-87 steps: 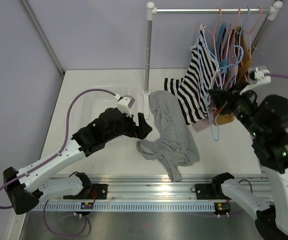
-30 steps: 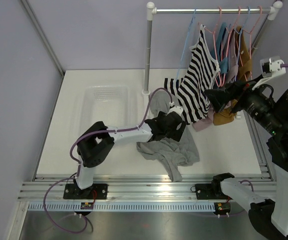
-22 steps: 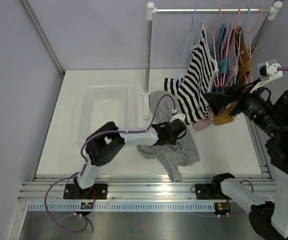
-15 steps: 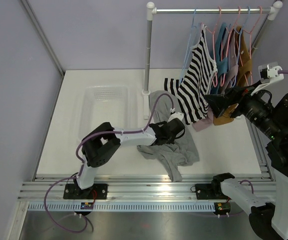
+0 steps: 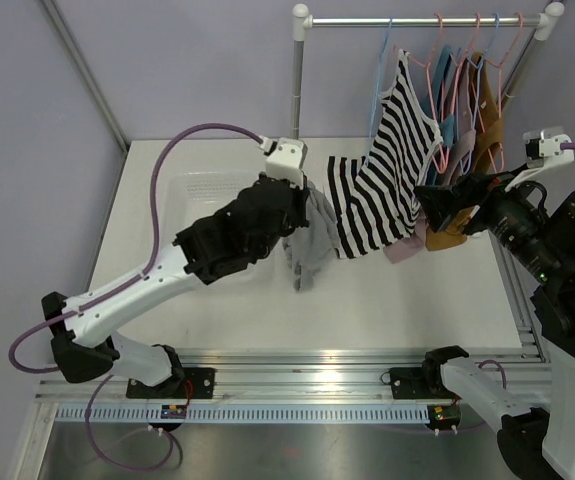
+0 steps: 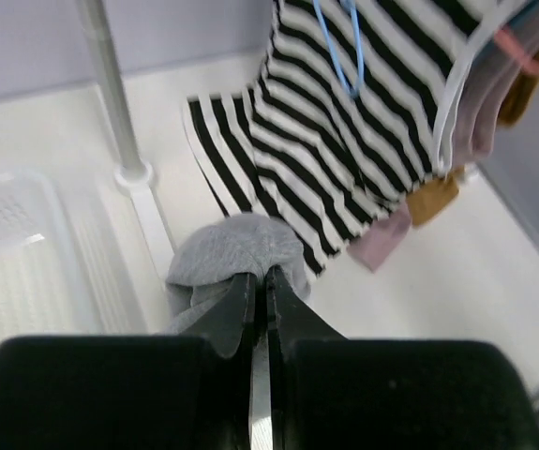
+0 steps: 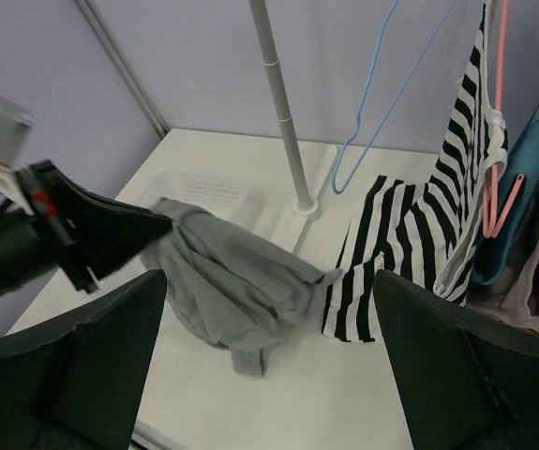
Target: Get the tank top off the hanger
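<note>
A grey tank top hangs bunched from my left gripper, which is shut on its upper edge and holds it above the table, left of the rack pole. The left wrist view shows the fingers pinched on the grey cloth. It also shows in the right wrist view. An empty blue hanger hangs on the rail. A black-and-white striped tank top hangs beside it. My right gripper is open and empty, right of the striped top.
The rack's upright pole stands mid-table on a round foot. A clear plastic bin sits at the left. Several more garments hang on pink hangers at the rail's right end.
My left gripper has risen from the table with the grey tank top, lifting it up and left toward the bin. My right arm has barely moved.
</note>
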You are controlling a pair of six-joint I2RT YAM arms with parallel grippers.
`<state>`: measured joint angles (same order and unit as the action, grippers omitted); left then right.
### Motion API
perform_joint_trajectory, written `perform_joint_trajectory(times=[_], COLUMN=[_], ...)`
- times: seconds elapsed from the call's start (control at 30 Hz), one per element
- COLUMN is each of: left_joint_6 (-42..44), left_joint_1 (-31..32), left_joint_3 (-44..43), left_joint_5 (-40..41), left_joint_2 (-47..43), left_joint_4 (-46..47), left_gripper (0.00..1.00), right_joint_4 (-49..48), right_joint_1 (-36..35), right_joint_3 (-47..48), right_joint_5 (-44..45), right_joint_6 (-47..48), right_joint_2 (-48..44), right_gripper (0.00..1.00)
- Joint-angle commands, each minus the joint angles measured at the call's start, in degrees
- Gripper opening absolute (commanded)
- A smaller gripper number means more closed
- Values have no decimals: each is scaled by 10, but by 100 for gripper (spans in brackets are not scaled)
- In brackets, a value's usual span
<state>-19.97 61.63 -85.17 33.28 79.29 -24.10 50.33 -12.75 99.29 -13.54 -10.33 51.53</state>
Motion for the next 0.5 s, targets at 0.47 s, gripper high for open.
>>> perform_joint_trajectory(times=[0.47], left_joint_6=[97], left_joint_1=[-213], left_joint_3=[-237], left_joint_5=[9], left_joint_2=[-52], left_joint_4=[-158], left_gripper=[0], right_joint_4=[-37], right_joint_1=[-2], right_joint_3=[-22], right_joint_5=[120], right_joint_6=[-17], right_joint_2=[-3], right_gripper=[99])
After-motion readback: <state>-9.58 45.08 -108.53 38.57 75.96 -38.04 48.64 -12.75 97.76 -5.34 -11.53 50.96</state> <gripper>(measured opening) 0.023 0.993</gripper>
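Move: The grey tank top hangs from the left gripper. The white basket it is bound for lies about 25 cm to that hand's left, 14 cm ahead and 32 cm below. The foot of the rack post stands some 26 cm straight ahead, 34 cm down; the striped top hangs roughly 22 cm ahead, 18 cm right and 18 cm lower. From the right hand, the basket is around 51 cm left, 21 cm ahead and 45 cm down. Swing the left gripper some 15 cm left, bringing it sideways towards the basket, while lifting it about 14 cm. Climb steeply first, then level off as the leftward sweep quickens, easing a little forward. Keep the tank top pinched, tip the fingers up slightly and turn the wrist counter-clockwise. Draw the open, empty right gripper a couple of centimetres right, turning it slightly clockwise. ##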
